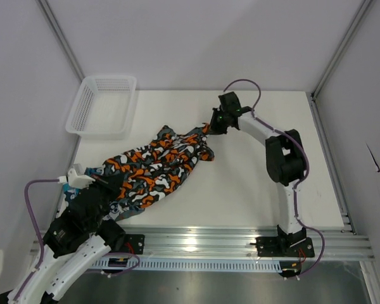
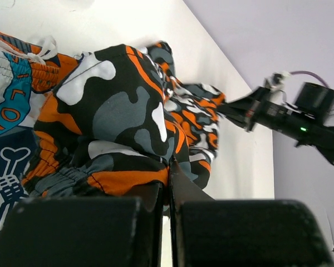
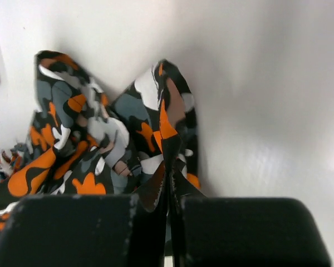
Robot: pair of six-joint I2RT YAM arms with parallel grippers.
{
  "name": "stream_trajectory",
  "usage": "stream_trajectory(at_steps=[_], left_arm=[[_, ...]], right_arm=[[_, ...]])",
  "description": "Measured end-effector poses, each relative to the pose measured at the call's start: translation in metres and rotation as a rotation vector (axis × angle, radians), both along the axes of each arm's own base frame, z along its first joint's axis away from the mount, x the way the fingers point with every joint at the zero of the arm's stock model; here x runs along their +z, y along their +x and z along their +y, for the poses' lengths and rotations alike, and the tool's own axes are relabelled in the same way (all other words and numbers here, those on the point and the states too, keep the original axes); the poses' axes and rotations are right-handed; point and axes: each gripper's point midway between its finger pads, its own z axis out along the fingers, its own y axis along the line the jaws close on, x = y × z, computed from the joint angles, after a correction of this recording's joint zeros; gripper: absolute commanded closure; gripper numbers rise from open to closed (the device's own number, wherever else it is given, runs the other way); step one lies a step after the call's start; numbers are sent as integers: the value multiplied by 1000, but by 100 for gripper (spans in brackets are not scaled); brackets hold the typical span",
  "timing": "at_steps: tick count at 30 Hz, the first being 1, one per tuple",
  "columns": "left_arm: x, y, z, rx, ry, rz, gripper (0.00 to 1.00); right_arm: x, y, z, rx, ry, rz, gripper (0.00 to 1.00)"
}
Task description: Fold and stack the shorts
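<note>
The camouflage shorts (image 1: 155,168) lie stretched diagonally across the table, orange, black, white and grey. My right gripper (image 1: 210,130) is shut on their far right corner; in the right wrist view the cloth (image 3: 100,139) is pinched between the jaws of that gripper (image 3: 168,161). My left gripper (image 1: 107,190) is shut on the near left end, where the cloth (image 2: 122,111) bunches up just ahead of the closed left gripper (image 2: 170,167). The teal patchwork shorts (image 2: 5,111) lie under that end, mostly covered; only a sliver of them (image 1: 68,188) shows from above.
A white mesh basket (image 1: 101,104) stands at the table's far left corner. Grey walls close in the left, back and right sides. A metal rail (image 1: 228,240) runs along the near edge by the arm bases.
</note>
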Motion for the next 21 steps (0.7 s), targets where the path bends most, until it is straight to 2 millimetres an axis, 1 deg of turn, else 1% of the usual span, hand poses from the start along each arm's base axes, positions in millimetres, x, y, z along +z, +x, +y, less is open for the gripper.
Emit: stream_trajectory(at_steps=[1,2,4,5,7,8,11,14,16,19,21], left_arm=[[2,1,-1,-2,4,3,100],[4,2,-2,-5,10,3,100],[12,5,-5,-15,18,0,100],[17,7,-8,-22,21,-2,100],[29,11,-13,-38,33,-2,100],[36,14,-18,-50,38,-3,100],[56,26,-34,-93,50,-10,100],[76,40,-53,-144,62,-13,100],[90,48,-67,-183,62,-11,100],[115,68,-82,-225,38,-23,100],[117,83,-89,-251,19,-16,100]], right_arm=[[8,-2,-11,-9,-6,-6,100],[21,-5,-25,-23,-18,-15,100],[49,-12,-53,-53,-43,-48,100],[67,-18,-70,-70,-54,-74,100],[94,-31,-95,-100,-66,-117,100],[108,-42,-109,-120,-75,-141,100],[141,-81,-143,-169,-110,-190,100],[168,-117,-162,-189,-139,-222,100],[182,-134,-170,-191,-156,-242,100],[188,-154,-180,-192,-191,-226,100],[185,-163,-186,-198,-210,-216,100]])
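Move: Both hands already hold the camouflage shorts. From the right hand, at the far corner, their middle lies about 14 cm back, 20 cm left and slightly below; bare table lies some 15 cm back and 19 cm to its right. From the raised left hand, the camouflage shorts' middle is roughly 13 cm ahead, 11 cm right and 18 cm down; the blue shorts lie about 4 cm ahead, 10 cm left and 17 cm below. Keeping its pinch on the far corner of the camouflage shorts, the right hand sweeps up, right and back towards its own base, some 18 cm each way, carrying the corner over bare table. The left hand keeps its grip on the near end and rises about 12 cm, also going right and forward off the blue shorts and swivelling some 15 degrees clockwise. ##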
